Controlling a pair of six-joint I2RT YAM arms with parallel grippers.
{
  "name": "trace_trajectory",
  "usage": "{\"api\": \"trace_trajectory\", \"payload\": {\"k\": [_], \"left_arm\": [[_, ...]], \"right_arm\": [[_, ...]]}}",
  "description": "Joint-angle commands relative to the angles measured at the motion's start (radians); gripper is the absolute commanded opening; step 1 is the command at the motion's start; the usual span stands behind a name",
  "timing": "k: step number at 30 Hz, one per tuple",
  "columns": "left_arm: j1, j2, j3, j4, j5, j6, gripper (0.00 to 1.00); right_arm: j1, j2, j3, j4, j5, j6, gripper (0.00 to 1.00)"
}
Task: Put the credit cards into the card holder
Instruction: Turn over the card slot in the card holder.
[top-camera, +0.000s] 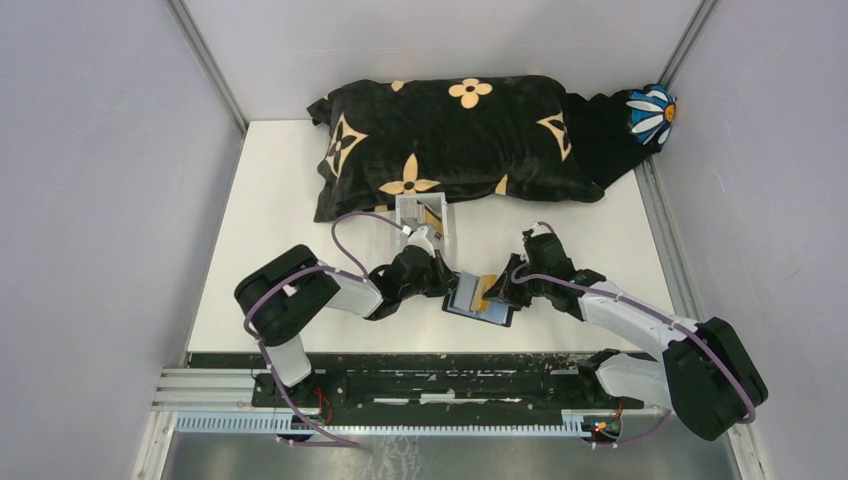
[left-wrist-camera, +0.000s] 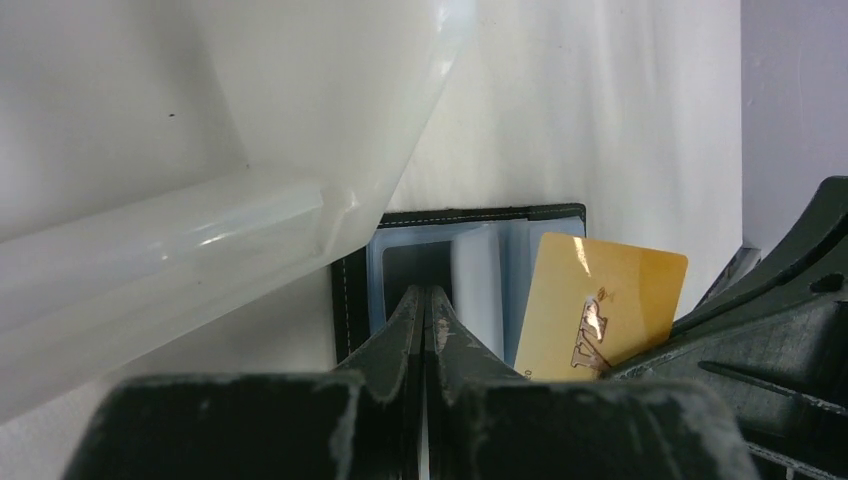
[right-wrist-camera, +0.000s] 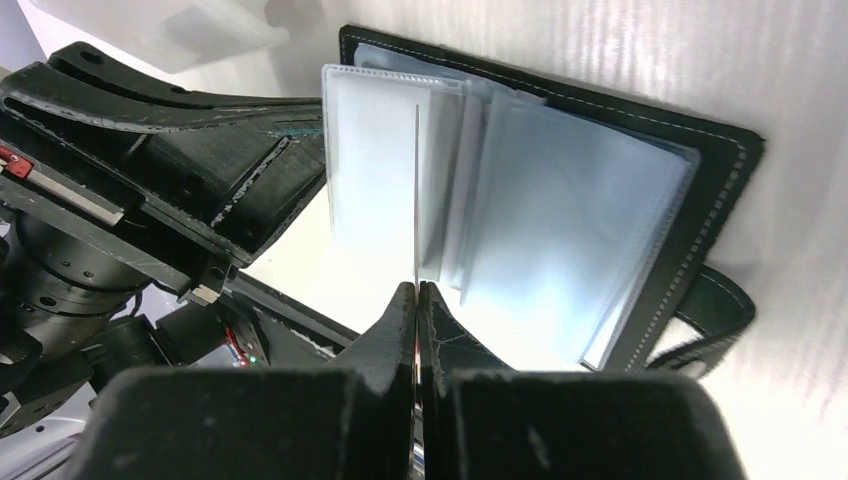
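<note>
The black card holder (top-camera: 478, 306) lies open on the white table between my two grippers, its clear sleeves fanned up (right-wrist-camera: 560, 230). My right gripper (top-camera: 497, 291) is shut on a gold credit card (left-wrist-camera: 600, 310). The right wrist view shows this card edge-on as a thin line (right-wrist-camera: 416, 190) rising from the fingertips (right-wrist-camera: 416, 288) over the sleeves. My left gripper (left-wrist-camera: 427, 295) is shut, with nothing visible between its fingers. Its tips sit at the left side of the holder (left-wrist-camera: 460, 218), right by the sleeves. Another gold card stands in the clear box behind.
A clear acrylic box (top-camera: 425, 222) stands just behind the left gripper and fills the upper left of the left wrist view (left-wrist-camera: 200, 240). A black pillow with tan flowers (top-camera: 450, 140) lies at the back, with a blue-and-white flower object (top-camera: 652, 112) in the far right corner.
</note>
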Motion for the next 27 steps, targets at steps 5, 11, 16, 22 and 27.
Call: {"api": "trace_trajectory", "payload": {"k": [5,11,16,22,27], "left_arm": [[-0.003,-0.068,-0.037,-0.187,-0.094,0.05,0.03],[-0.002,-0.165,-0.066,-0.26,-0.21,0.06,0.03],[-0.002,-0.191,-0.068,-0.27,-0.215,0.072,0.03],[-0.003,-0.176,-0.065,-0.258,-0.188,0.071,0.03],[-0.003,-0.19,-0.073,-0.256,-0.19,0.069,0.03]], "right_arm": [[0.029,0.032,0.068,0.087,0.026,-0.014,0.01],[0.03,-0.003,0.053,0.057,0.062,-0.039,0.01],[0.029,-0.015,0.037,0.037,0.074,-0.039,0.01],[0.029,0.002,0.028,0.037,0.059,-0.046,0.01],[0.03,0.032,0.02,0.054,0.048,-0.051,0.01]]}}
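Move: The left hand's closed fingertips are by the holder's left end, with the half-turned clear card slot about 3 cm to their right, 2 cm back and roughly level. The middle of the card holder lies some 5 cm right and 3 cm back, and the white box about 6 cm left and 11 cm ahead. From the right hand, already holding the gold card, that card slot is about 6 cm left and 3 cm below; the holder's middle lies 4 cm left, 1 cm back and 4 cm below. Leftward, the left hand sweeps its shut fingers about 5 cm from over the slot area to the card holder's left border, rolling nearly 10 degrees so its left side rises. The right hand keeps the gold card pinched and carries it forward, left and up, each about 1 cm, at the slot's fold, then eases back right and stays near there. ##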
